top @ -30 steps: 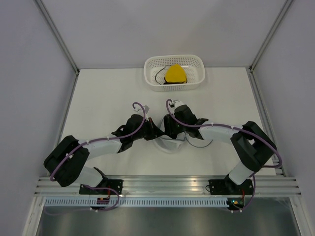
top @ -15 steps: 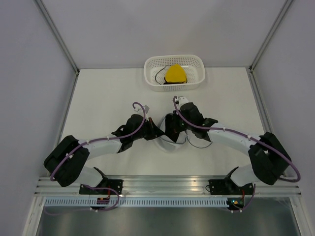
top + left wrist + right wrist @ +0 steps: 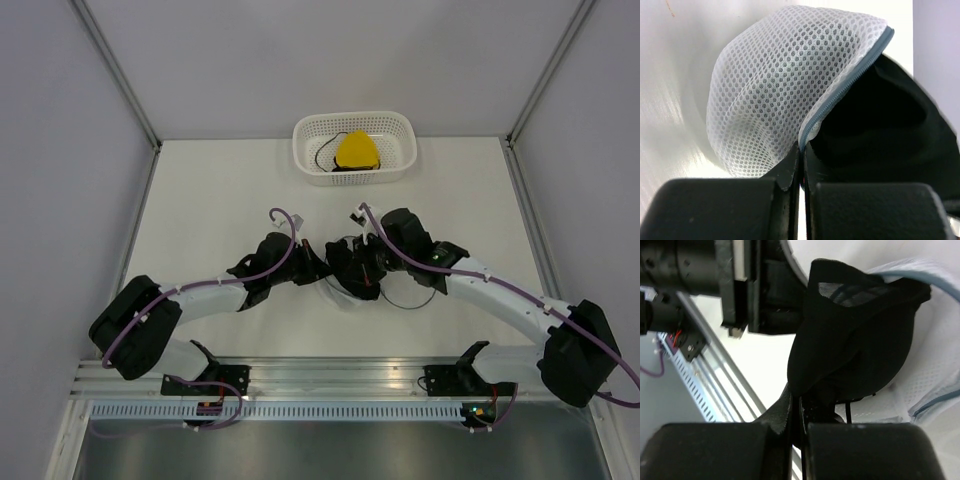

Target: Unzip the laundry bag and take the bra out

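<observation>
The laundry bag (image 3: 775, 85), a white mesh pouch with a grey-blue zipper rim, lies open between the two arms (image 3: 340, 298). My left gripper (image 3: 801, 150) is shut on the zipper rim at the bag's edge (image 3: 318, 272). The bra (image 3: 855, 340) shows as a black padded cup with a thin strap, bulging out of the bag's mouth (image 3: 880, 125). My right gripper (image 3: 800, 401) is shut on the lower edge of that black fabric (image 3: 352, 272). The bag's white mesh (image 3: 935, 365) lies behind the cup.
A white perforated basket (image 3: 400, 125) stands at the table's back middle, holding a yellow cup-shaped garment (image 3: 357, 149) with black straps. The left arm's wrist (image 3: 715, 270) is close to my right gripper. Grey walls enclose the table on three sides.
The right gripper has gone from open to shut on the black fabric. The right arm's elbow has swung out to the right and toward the near edge. The left arm has held still.
</observation>
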You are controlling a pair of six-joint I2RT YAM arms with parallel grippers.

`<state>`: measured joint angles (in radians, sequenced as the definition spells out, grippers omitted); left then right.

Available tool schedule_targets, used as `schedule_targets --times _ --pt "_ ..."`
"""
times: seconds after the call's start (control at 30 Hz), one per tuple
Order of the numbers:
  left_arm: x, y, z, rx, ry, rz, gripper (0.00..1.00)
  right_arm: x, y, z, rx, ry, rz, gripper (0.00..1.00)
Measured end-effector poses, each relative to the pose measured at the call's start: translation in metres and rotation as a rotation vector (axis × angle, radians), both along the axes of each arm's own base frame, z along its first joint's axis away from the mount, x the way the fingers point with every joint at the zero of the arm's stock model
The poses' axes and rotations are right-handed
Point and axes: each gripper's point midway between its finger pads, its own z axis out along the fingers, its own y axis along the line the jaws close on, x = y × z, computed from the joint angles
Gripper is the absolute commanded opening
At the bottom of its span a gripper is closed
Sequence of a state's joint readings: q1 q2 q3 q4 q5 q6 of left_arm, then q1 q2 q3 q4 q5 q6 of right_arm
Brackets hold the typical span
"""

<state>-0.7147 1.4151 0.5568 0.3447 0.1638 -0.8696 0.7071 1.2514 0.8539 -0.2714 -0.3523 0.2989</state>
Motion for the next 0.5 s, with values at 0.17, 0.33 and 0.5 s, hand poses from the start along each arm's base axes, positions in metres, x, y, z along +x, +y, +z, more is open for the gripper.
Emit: schedule_targets --times 0.17,0.33,0.5 --pt "0.0 0.0 -0.002 0.003 0.004 -0.001 0.02 -0.012 -0.001 0.018 0.041 -0.018 0.042 0.0" --pt "-0.001 0.0 -0.009 0.013 0.019 -0.004 0.02 0.017 -0.017 0.072 0.106 -0.226 -0.137 0.0" --pt "-0.001 0.0 -0.009 0.014 0.019 -0.004 0.02 0.076 -0.032 0.122 0.097 -0.404 -0.401 0.0"
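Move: The right hand already holds the black bra, partly out of the laundry bag. The white basket it goes to, with the yellow bra inside, lies about 32 cm ahead, a touch left and 10 cm lower. The bag's middle is some 3 cm to this hand's left and 11 cm down; its opened flap lies about 12 cm to the right. The left hand has that basket 30 cm ahead and 7 cm right. Sweep the right gripper up about 12 cm, easing back a centimetre first, then forward some 8 cm net and slightly right, pulling the pinched black bra up out of the bag towards the basket. Swing the fingers clockwise and tip them upward, roughly 25 degrees each. Keep the left gripper shut on the bag's zipper edge, letting it sink about 1 cm. ##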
